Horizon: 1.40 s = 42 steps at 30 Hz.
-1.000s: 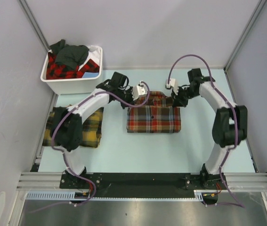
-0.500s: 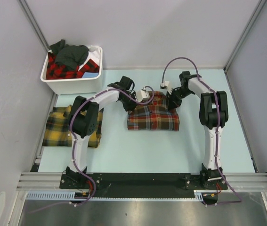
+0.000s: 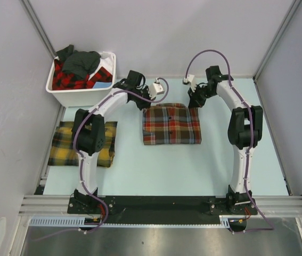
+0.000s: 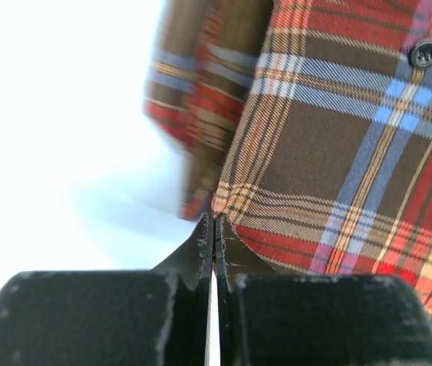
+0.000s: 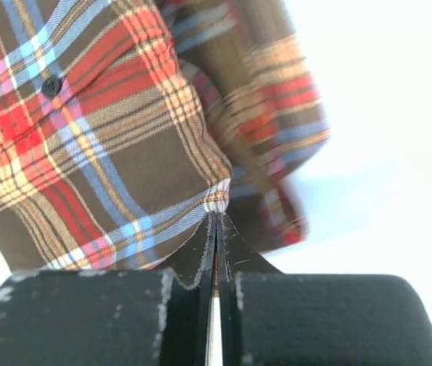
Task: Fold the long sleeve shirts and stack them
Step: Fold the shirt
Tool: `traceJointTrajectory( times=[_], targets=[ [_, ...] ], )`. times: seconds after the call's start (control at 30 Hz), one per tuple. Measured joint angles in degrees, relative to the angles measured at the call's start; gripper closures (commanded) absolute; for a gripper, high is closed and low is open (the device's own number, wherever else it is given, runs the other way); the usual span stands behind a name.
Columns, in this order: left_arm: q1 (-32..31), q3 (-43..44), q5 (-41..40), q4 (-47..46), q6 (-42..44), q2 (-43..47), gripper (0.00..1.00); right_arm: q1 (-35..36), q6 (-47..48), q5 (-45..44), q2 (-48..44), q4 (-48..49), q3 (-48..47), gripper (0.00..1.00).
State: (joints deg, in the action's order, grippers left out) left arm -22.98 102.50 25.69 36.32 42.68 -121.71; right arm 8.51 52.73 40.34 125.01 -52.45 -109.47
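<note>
A folded red-brown plaid long sleeve shirt (image 3: 172,127) with blue lines lies mid-table. My left gripper (image 3: 147,101) is at its far left corner and my right gripper (image 3: 194,100) at its far right corner. In the left wrist view the left gripper (image 4: 214,221) is shut, with the shirt's (image 4: 337,152) edge pinched at its tips. The right gripper (image 5: 218,217) is likewise shut on an edge of the shirt (image 5: 86,137). A folded yellow-and-dark-green plaid shirt (image 3: 104,144) lies at the left, partly hidden by the left arm.
A white bin (image 3: 81,96) at the back left holds a red-black plaid shirt (image 3: 65,79) and a dark grey one (image 3: 81,61). Grey walls close in the table on the left, back and right. The arm bases sit on a black rail (image 3: 161,205) at the near edge.
Both grippers have moved toward the far side, still holding the shirt's far corners. The shirt's far edge was bunched half a second ago and now lies flatter.
</note>
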Motion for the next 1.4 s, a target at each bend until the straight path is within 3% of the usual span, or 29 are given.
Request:
traceJointTrajectory(
  times=[0.37,0.77,0.8,0.83,0.87,0.9,0.97,1.0,1.03,1.07,1.13,1.3,1.4],
  targets=[
    [0.6,15.4,-6.8,-3.6,-3.7,-15.3,1.00,0.0,-5.6,-5.6,9.0,14.9,-3.4,1.00],
    [-0.1,15.4,-11.5,-4.6,-4.2,-18.0,1.00,1.7,-10.4,-11.1,11.0,22.9,-2.0,1.00],
    [0.0,15.3,-11.6,-4.8,-4.3,-17.9,0.97,1.7,-10.8,-11.5,10.6,24.1,-1.1,0.90],
    [0.0,15.3,-11.9,-5.0,-4.3,-17.8,0.73,1.7,-11.0,-11.8,10.0,25.3,0.0,0.76],
    [0.1,15.3,-12.0,-5.1,-4.5,-17.8,0.61,1.7,-11.4,-12.2,9.6,26.1,0.9,0.64],
    [0.1,15.3,-12.3,-5.2,-4.6,-17.8,0.54,1.8,-11.8,-12.7,9.4,26.5,1.2,0.42],
    [0.2,14.8,-13.2,-6.0,-6.3,-17.4,0.31,1.8,-12.8,-14.1,9.4,27.4,1.2,0.31],
    [0.5,13.6,-13.4,-6.6,-7.5,-16.5,0.26,1.6,-13.2,-14.6,9.2,27.6,1.2,0.15],
    [0.9,11.6,-12.8,-7.5,-9.3,-15.1,0.15,1.2,-14.1,-15.0,8.7,27.5,1.2,0.06],
    [1.6,8.6,-11.6,-8.6,-11.5,-12.8,0.12,1.0,-15.3,-14.9,7.9,27.0,1.2,0.01],
    [3.7,1.7,-8.1,-9.8,-16.1,-6.6,0.01,-0.1,-17.6,-13.1,5.5,25.6,1.3,0.00],
    [7.3,-13.1,4.5,-14.4,-31.5,12.2,0.01,-5.5,-28.3,-0.2,-6.7,21.1,4.2,0.00],
    [5.7,-24.5,13.7,-24.6,-44.7,21.9,0.01,-7.0,-33.9,8.1,-15.1,19.2,10.8,0.00]
  ],
)
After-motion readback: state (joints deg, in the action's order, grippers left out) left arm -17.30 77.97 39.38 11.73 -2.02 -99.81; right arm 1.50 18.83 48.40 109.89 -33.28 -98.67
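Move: Both hands already hold the lifted edge of the plaid shirt. For the left hand, the shirt's far left corner lies about 8 cm ahead, level sideways and some 7 cm below. The yellow shirt is roughly 10 cm back and 28 cm left of that hand, the clothes bin some 16 cm ahead and 28 cm left. The right hand has the shirt's far right corner about 8 cm ahead, straight on and 7 cm below. Both hands carry the shirt's edge about 8 cm forward and down, let go, then rise and draw back. ##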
